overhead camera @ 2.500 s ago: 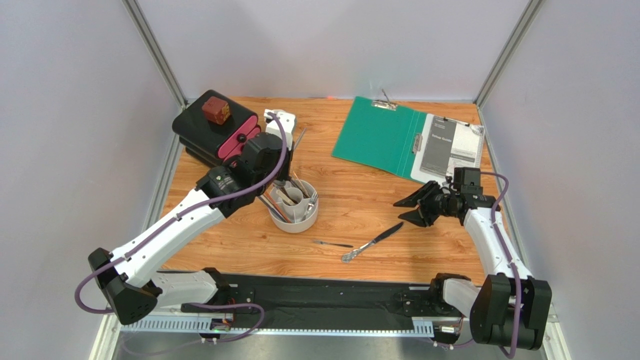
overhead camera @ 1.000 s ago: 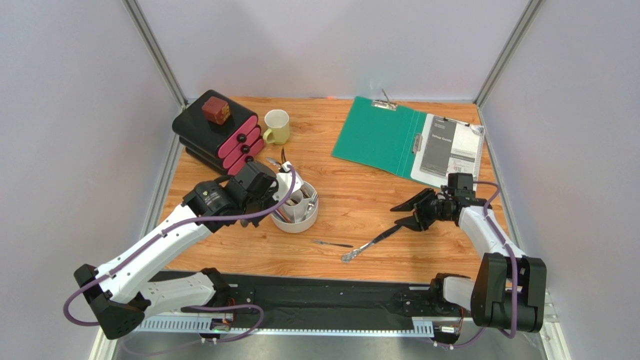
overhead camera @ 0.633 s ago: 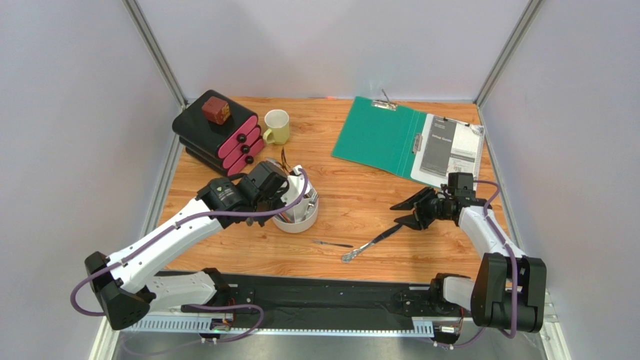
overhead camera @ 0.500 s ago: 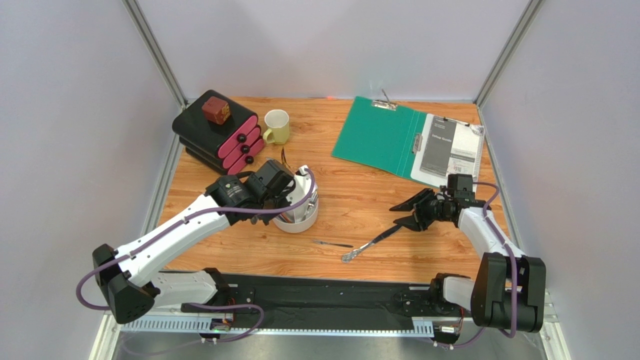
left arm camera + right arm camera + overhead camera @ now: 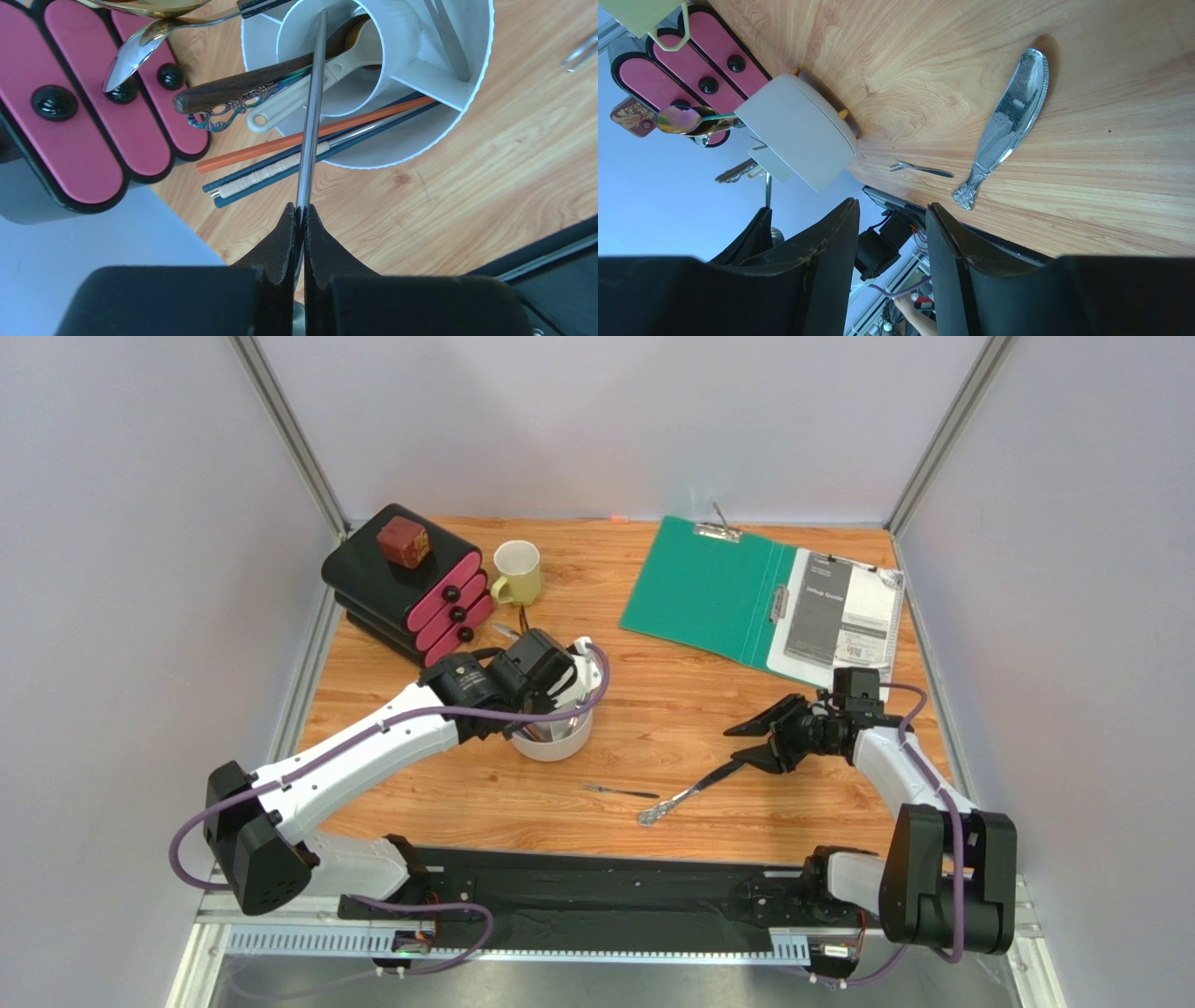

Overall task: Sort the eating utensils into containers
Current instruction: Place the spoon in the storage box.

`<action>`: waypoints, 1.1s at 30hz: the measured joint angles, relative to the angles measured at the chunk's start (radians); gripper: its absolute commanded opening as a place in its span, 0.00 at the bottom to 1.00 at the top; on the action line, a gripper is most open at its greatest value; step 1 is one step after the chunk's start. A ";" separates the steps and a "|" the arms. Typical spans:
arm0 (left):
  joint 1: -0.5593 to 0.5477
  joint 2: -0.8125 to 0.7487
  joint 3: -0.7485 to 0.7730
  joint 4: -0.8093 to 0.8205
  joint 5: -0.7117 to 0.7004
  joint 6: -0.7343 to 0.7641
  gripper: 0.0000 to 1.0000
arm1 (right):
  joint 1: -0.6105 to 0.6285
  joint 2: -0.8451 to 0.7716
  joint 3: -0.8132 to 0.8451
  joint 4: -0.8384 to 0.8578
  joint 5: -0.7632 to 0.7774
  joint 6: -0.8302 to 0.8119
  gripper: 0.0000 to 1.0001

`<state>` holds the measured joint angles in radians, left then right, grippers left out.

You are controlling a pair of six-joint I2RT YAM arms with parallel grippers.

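Note:
My left gripper [image 5: 550, 679] hovers over the round white holder [image 5: 557, 745], shut on a slim silver utensil [image 5: 311, 119]. In the left wrist view the left gripper [image 5: 302, 210] pinches that utensil's near end, while the far end reaches into the holder [image 5: 393, 150]. Inside lean a dark brown handle [image 5: 238, 84], a white ceramic spoon [image 5: 309, 92], an orange chopstick [image 5: 295, 140] and teal chopsticks [image 5: 274, 171]. A silver knife [image 5: 694, 791] and a small fork [image 5: 617, 791] lie on the table. My right gripper [image 5: 751, 742] stands open just above the knife's blade end, with nothing between its fingers.
A black box with pink drawers [image 5: 421, 595] carries a brown cube [image 5: 403, 542] at the back left, close to the holder. A pale yellow mug [image 5: 516, 571] stands beside it. A green clipboard folder [image 5: 709, 588] with papers [image 5: 842, 616] lies at the back right.
My left arm has moved down, lowering the silver utensil into the holder. The right gripper has dipped slightly toward the knife and stays open.

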<state>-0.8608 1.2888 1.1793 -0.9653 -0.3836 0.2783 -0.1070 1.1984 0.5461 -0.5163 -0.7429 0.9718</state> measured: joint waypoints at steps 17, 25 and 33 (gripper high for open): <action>0.000 0.084 0.082 0.080 -0.204 0.030 0.35 | 0.000 0.053 -0.013 0.048 -0.029 0.000 0.45; 0.000 0.114 0.133 0.090 -0.249 0.025 0.41 | 0.000 0.075 -0.013 0.068 -0.037 0.000 0.45; 0.000 0.117 0.205 0.063 -0.196 -0.074 0.41 | 0.000 0.086 -0.007 0.071 -0.043 0.000 0.49</action>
<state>-0.8608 1.4055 1.3846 -0.9024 -0.5793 0.2047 -0.1066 1.2842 0.5388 -0.4458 -0.7864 0.9714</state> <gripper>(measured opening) 0.411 0.477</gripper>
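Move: The left hand grips the spoon's handle near its bowl, with the handle's far end already in the middle cup of the storage box. The box's middle lies about 5 cm ahead of this hand, 7 cm to its right and 12 cm below. The mug is roughly 27 cm ahead and 2 cm right, the drawer cabinet 23 cm ahead and 14 cm left, and the small fork 5 cm back and 20 cm right. From the right hand, the box is some 30 cm left and 5 cm ahead. The left fingers open to a bit under half and let go of the spoon's handle. As they part, the hand goes forward towards the far side of the box, then climbs, ending about 5 cm farther out and 5 cm higher with a late slight drift right; the fingers tip up some 15 degrees and swing slightly counter-clockwise. ##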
